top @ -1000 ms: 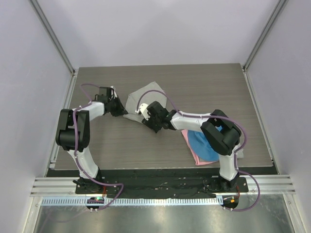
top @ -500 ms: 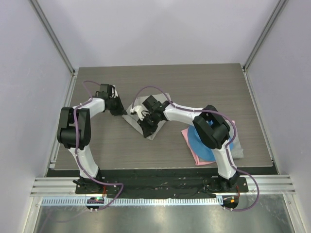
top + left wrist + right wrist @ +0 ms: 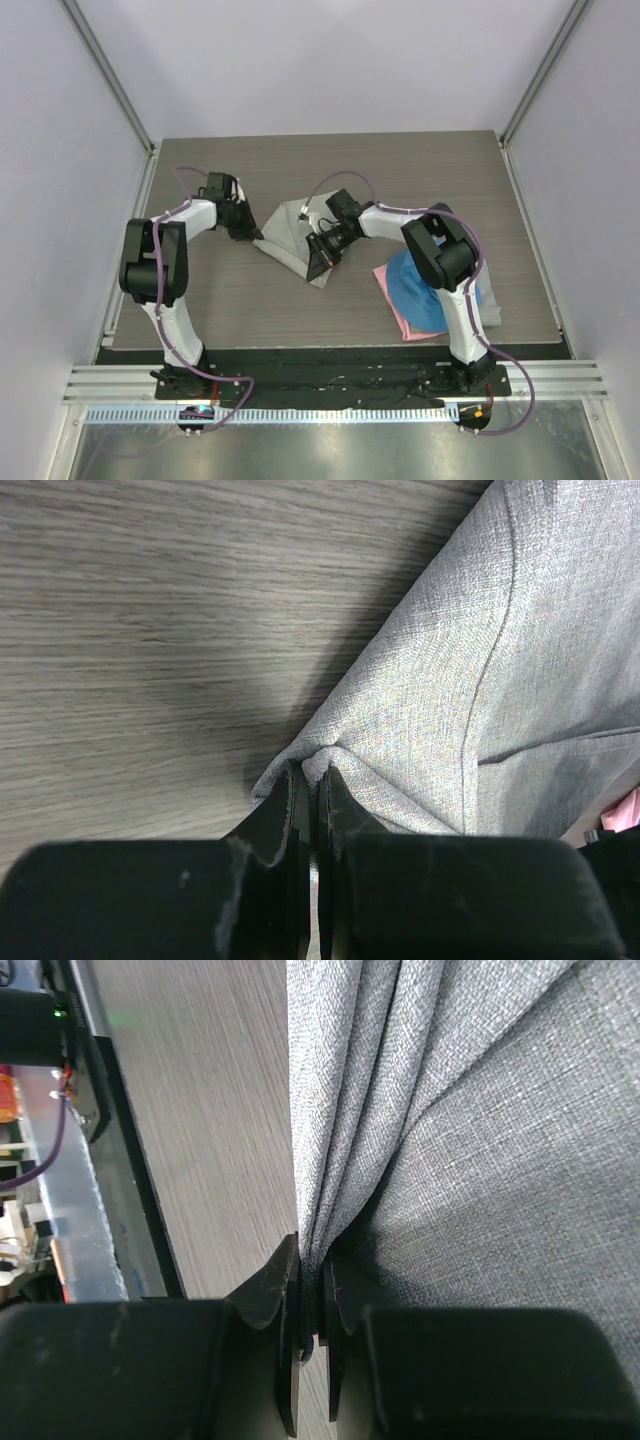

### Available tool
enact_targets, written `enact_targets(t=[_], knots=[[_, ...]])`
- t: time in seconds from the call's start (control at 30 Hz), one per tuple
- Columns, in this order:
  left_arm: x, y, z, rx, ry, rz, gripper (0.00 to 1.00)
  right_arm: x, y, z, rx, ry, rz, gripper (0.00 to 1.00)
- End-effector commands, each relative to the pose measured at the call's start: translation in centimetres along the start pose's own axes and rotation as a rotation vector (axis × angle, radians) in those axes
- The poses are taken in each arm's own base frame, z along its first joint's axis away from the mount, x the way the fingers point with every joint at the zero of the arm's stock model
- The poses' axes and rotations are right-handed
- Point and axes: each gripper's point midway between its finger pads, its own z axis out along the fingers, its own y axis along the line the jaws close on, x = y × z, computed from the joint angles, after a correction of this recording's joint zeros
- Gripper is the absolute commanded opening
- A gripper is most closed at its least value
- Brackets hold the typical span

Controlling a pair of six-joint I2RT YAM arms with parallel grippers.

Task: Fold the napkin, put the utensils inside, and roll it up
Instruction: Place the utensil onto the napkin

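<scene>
The light grey napkin [image 3: 287,228] lies mostly spread out, with its near edge folded over, on the dark wood table [image 3: 400,170] between my two arms. My left gripper [image 3: 252,233] is shut on the napkin's left corner, and the left wrist view shows the cloth [image 3: 480,680] pinched at the fingertips of that gripper [image 3: 315,776]. My right gripper [image 3: 316,260] is shut on the napkin's near right edge. In the right wrist view several gathered layers of the napkin [image 3: 480,1110] run into the jaws of the right gripper [image 3: 312,1260]. The utensils are out of view.
A blue cloth [image 3: 420,290] lies on a pink cloth [image 3: 400,320] at the near right, under the right arm, with another grey cloth edge [image 3: 492,316] beside them. The black base rail [image 3: 330,375] runs along the table's near edge.
My right gripper has closed on the napkin's edge and moved toward the near side. The napkin's far part still lies spread out. My left gripper kept its hold.
</scene>
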Motion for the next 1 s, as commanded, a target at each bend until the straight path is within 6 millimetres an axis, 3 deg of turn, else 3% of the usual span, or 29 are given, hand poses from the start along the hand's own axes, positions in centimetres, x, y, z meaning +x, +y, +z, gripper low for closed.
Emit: enact_targets(t=[0.0,0.1,0.37,0.53,0.63,0.7,0.8,0.97], knots=[[-0.6,1.3,0.5,-0.047,-0.007,0.028,0.0,2.0,0.8,0.5,-0.051,0.035,0.089,0.07],[-0.4,1.3,0.6,-0.043,0.003,0.026,0.0,0.9,1.1,-0.1,-0.034,0.007,0.075,0.11],[-0.3,0.6,0.5,-0.024,0.013,0.028,0.0,-3.4,2.9,-3.6,0.108,-0.102,-0.021,0.48],[-0.2,0.4,0.4,-0.017,0.016,0.019,0.0,-6.1,4.7,-6.7,0.266,-0.19,-0.127,0.58],[-0.1,0.2,0.4,-0.005,0.017,0.015,0.0,-7.7,5.2,-7.4,0.444,-0.23,-0.242,0.61],[-0.2,0.1,0.4,0.0,0.016,0.01,0.0,-8.8,5.7,-6.9,0.582,-0.25,-0.364,0.62],[-0.2,-0.2,0.3,0.012,0.015,0.007,0.0,-10.4,7.1,-5.7,0.638,-0.305,-0.479,0.62],[-0.1,-0.3,0.5,0.026,0.018,0.002,0.0,-12.1,6.7,-3.1,0.688,-0.319,-0.549,0.57]])
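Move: The napkin's rolled near edge runs between the hands, each pinching one end just above the table; its middle lies about 7 cm to the right hand's left and 4 cm ahead, and about 8 cm to the left hand's right and 5 cm back. The flat part of the napkin lies some 12 cm ahead of the right hand; the blue cloth is about 27 cm to that hand's right and 2 cm back. The napkin's right rolled end is let go by the right fingers, which open wide as the hand lifts some 11 cm, drifts a little forward, then swings about 5 cm left over the roll's middle, towards the left hand. Its wrist turns roughly 40 degrees, bringing the backward-slanting fingers round to slant forward. The left hand stays put, still pinching the other end. ##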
